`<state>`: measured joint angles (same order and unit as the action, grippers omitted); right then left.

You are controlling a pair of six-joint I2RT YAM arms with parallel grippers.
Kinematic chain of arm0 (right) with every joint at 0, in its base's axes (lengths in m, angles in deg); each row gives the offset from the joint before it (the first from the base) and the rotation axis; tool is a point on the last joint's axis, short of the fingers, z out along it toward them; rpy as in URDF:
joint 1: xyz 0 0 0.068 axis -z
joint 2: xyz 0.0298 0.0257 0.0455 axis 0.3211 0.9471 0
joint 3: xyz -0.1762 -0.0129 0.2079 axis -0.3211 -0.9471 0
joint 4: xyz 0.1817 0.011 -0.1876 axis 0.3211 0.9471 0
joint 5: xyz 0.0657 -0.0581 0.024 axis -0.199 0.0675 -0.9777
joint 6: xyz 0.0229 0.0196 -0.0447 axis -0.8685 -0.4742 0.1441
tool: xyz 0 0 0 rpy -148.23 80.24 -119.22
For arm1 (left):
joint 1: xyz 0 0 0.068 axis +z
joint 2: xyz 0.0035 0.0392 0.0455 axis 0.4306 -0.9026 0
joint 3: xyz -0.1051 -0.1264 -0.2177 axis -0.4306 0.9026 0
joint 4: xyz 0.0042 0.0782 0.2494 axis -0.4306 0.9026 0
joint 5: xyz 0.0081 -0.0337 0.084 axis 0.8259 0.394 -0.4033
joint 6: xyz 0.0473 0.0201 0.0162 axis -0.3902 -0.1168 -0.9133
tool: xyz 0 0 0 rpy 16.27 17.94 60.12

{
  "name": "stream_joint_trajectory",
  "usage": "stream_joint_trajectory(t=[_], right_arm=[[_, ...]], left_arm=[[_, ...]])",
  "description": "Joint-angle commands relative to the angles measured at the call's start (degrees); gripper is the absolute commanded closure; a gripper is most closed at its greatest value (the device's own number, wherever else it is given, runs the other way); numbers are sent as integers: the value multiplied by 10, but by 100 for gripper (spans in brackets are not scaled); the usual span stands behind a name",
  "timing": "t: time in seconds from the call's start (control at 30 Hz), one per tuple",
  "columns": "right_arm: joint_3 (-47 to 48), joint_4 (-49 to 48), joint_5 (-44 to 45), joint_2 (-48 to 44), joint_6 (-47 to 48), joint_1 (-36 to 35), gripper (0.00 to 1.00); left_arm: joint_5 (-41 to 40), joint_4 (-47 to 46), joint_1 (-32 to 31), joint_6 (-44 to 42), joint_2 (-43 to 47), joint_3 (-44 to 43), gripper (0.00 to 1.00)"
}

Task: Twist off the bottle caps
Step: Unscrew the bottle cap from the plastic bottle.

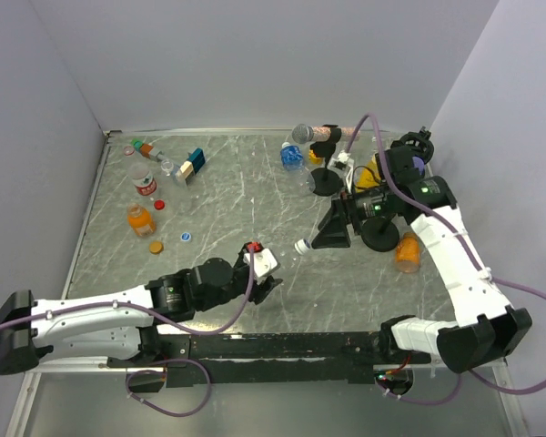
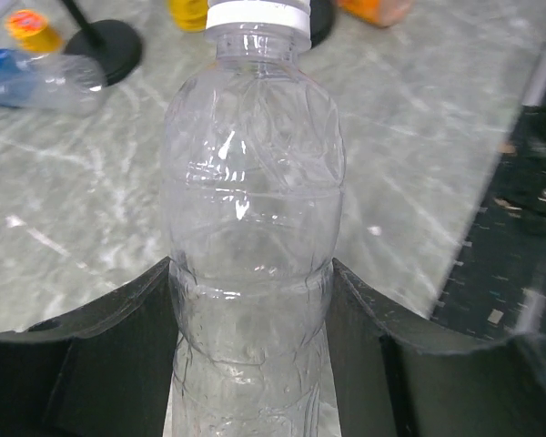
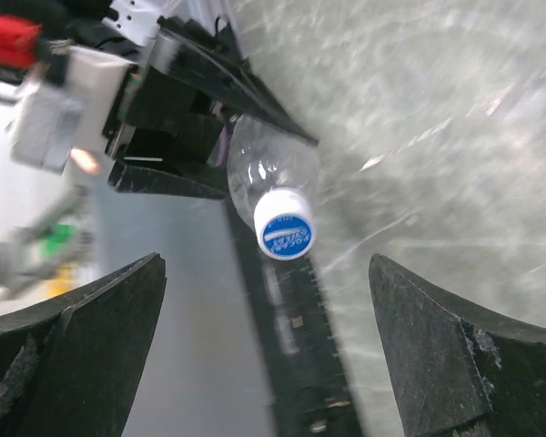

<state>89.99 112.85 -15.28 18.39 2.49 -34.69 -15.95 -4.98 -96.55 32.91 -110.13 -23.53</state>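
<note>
My left gripper [image 1: 273, 284] is shut on the lower body of a clear, label-less bottle [image 1: 288, 262], which it holds tilted above the table. In the left wrist view the bottle [image 2: 252, 191] sits squeezed between both black fingers [image 2: 118, 337], with its white cap [image 2: 257, 14] on the neck. My right gripper [image 1: 331, 234] is open and faces that white cap [image 1: 301, 246] from a short distance. In the right wrist view the cap [image 3: 285, 224], with its blue printed top, lies between the wide-open fingers [image 3: 91, 319] but further out and untouched.
At the back left are a red-labelled bottle [image 1: 145, 181], a squat orange bottle [image 1: 139, 219], and loose red [image 1: 159, 204], orange [image 1: 155, 246] and blue [image 1: 185, 238] caps. A blue-labelled bottle [image 1: 293, 157], microphone stands [image 1: 323, 185] and an orange bottle [image 1: 407, 252] crowd the right.
</note>
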Motion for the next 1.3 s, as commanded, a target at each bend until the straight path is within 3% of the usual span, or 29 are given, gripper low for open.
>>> stream_joint_trajectory(t=[0.0, 0.3, 0.8, 0.93, 1.13, 1.27], right_arm=[[-56, -42, 10, -14, -121, 1, 1], [-88, -50, 7, 20, -135, -11, 7], [-76, -66, 2, 42, -144, -13, 30], [-75, -66, -8, 39, -140, -13, 43], [-71, -50, -15, 39, -113, -13, 73], [-49, -3, -36, 44, -8, -17, 82]], left_arm=[[-131, -52, -27, -27, -29, -21, 99], [-137, -83, -48, -28, -75, -38, 99], [-128, -85, -59, -31, -92, -45, 99], [-127, -83, -60, -31, -92, -43, 99], [-123, -84, -60, -27, -83, -35, 99], [-81, -91, -57, -22, -57, -13, 99]])
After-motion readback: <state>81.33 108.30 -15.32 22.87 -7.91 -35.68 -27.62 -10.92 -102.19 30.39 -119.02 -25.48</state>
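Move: The white cap, on the clear bottle that the left hand already holds, lies about 3 cm to the left of the wide-open right hand's point, roughly 4 cm below it and 1 cm back. From the left hand it is some 5 cm ahead, 7 cm to the right and 6 cm up. On the table, about 28 cm lower than the right hand, a black round base stands roughly 11 cm ahead and 17 cm right of that hand, and an orange bottle about 6 cm ahead and 22 cm right. The right hand sinks about 5 cm to the white cap, fast at first and then easing, while its wrist rolls some 20 degrees about its left-pointing fingers, forward side down, and the fingers close from wide open until they pinch the cap from both sides. The left hand keeps its grip on the bottle and brings the cap end towards the right hand, dipping forward a little and then drifting about 2 cm right, before both hands hold nearly still. ##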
